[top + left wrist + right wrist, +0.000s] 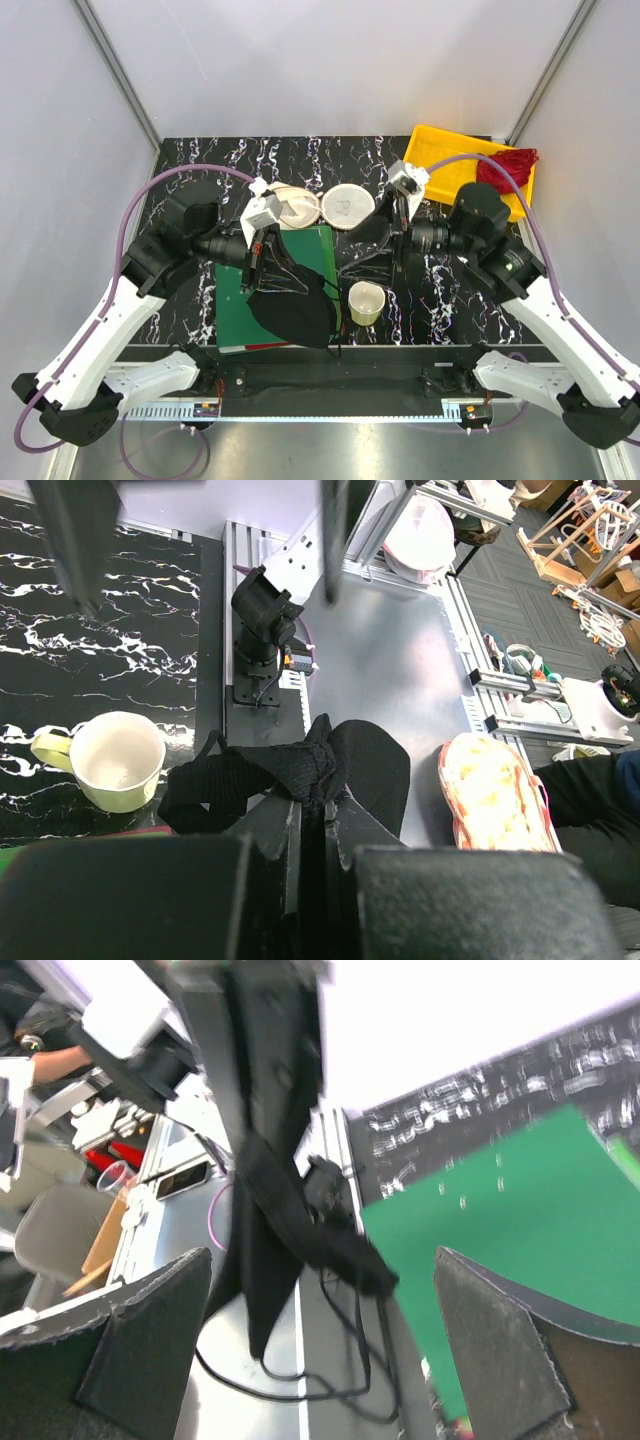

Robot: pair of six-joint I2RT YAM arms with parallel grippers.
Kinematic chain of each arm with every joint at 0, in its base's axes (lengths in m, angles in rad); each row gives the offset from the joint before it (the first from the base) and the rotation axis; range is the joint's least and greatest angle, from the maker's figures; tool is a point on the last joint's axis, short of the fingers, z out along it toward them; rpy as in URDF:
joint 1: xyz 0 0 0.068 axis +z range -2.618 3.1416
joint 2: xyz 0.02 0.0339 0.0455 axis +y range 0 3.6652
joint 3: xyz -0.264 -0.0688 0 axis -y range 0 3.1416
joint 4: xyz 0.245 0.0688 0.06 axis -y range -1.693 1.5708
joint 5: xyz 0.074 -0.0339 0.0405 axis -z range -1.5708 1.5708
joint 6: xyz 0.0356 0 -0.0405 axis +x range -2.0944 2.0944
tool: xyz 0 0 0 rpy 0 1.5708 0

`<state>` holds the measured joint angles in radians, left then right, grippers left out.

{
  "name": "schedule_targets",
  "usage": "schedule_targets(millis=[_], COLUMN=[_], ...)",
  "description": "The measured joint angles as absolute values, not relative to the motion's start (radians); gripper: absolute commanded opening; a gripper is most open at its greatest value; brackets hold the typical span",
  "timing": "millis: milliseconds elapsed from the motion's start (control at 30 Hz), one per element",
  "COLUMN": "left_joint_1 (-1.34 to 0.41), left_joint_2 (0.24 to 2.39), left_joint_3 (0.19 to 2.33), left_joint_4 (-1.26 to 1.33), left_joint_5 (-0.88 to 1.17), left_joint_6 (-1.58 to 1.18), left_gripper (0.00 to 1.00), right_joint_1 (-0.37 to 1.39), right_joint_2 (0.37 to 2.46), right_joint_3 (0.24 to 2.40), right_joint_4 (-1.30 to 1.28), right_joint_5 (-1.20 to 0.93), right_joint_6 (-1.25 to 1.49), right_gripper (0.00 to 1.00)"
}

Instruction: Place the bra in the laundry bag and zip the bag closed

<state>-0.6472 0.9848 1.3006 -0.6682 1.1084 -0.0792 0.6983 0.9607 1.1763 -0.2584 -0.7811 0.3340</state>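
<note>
My left gripper [264, 268] is shut on the black bra [295, 308], which hangs from it above the green board and the table's near edge. In the left wrist view the bra [290, 770] bunches at the closed fingertips of the left gripper [322, 802]. My right gripper [358, 262] is open and empty, just right of the bra and pointing at it. In the right wrist view the bra [285, 1210] hangs with its straps trailing beyond the open right gripper [320, 1335]. The laundry bag [347, 206] lies at the back middle, with a second round cream face [293, 206] beside it.
A cream cup [366, 302] stands near the front edge, under the right gripper; it also shows in the left wrist view [112, 762]. A green board [285, 262] lies under the bra. A yellow tray [440, 152] at the back right holds a red garment [512, 160].
</note>
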Motion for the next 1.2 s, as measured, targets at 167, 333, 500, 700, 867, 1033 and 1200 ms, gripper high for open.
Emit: schedule_targets(millis=[167,333,500,700,867,1033,1200], left_joint_1=[-0.648,-0.649,-0.649,-0.649,-0.649,-0.649,-0.648], left_joint_2=[0.989,1.010,1.048,1.082,1.084,1.084,1.085], left_joint_3=[1.301,1.301,1.314,1.343,1.375,1.419,1.420], left_joint_4=[-0.668,-0.669,-0.669,-0.673,-0.685,-0.680,-0.687], left_joint_5=[1.107,1.091,1.056,1.017,0.990,0.970,0.951], left_joint_6=[-0.081,-0.089,-0.109,-0.128,-0.138,-0.144,-0.144], left_gripper=[0.00,0.00,0.00,0.00,0.00,0.00,0.00], right_joint_1=[0.699,0.711,0.767,0.831,0.851,0.854,0.857], right_joint_2=[1.090,1.181,1.196,1.200,1.206,1.205,1.205], right_joint_3=[1.272,1.202,1.160,1.120,1.071,1.024,1.013], right_joint_4=[-0.207,-0.060,-0.004,0.065,0.083,0.085,0.109], right_joint_5=[-0.913,-1.026,-1.054,-1.065,-1.053,-1.013,-0.983], right_joint_6=[0.313,0.409,0.452,0.477,0.479,0.494,0.538], right_gripper=[1.00,1.00,1.00,1.00,0.99,0.68,0.18])
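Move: The bra hangs from the left hand's shut fingertips, its middle about 7 cm straight below that hand. From the open right hand, whose fingers point left, its middle lies some 9 cm to the left, 8 cm back and 13 cm down. The mug stands roughly 32 cm below the right hand, about 3 cm ahead and 3 cm right of it; the green folder lies some 8 cm ahead, 17 cm left and 38 cm down from that hand. The right hand swings left and down, about 7 cm each, and some 4 cm back to the bra, its fingers turning counter-clockwise by some 20 degrees towards the robot's side; only once it is around the cloth just below the left fingertips do the wide-open fingers begin to shut, to under half open. Meanwhile the left hand keeps its shut hold on the bra and carries it about 4 cm forward and slightly right to meet them, dipping a little and coming back up. ##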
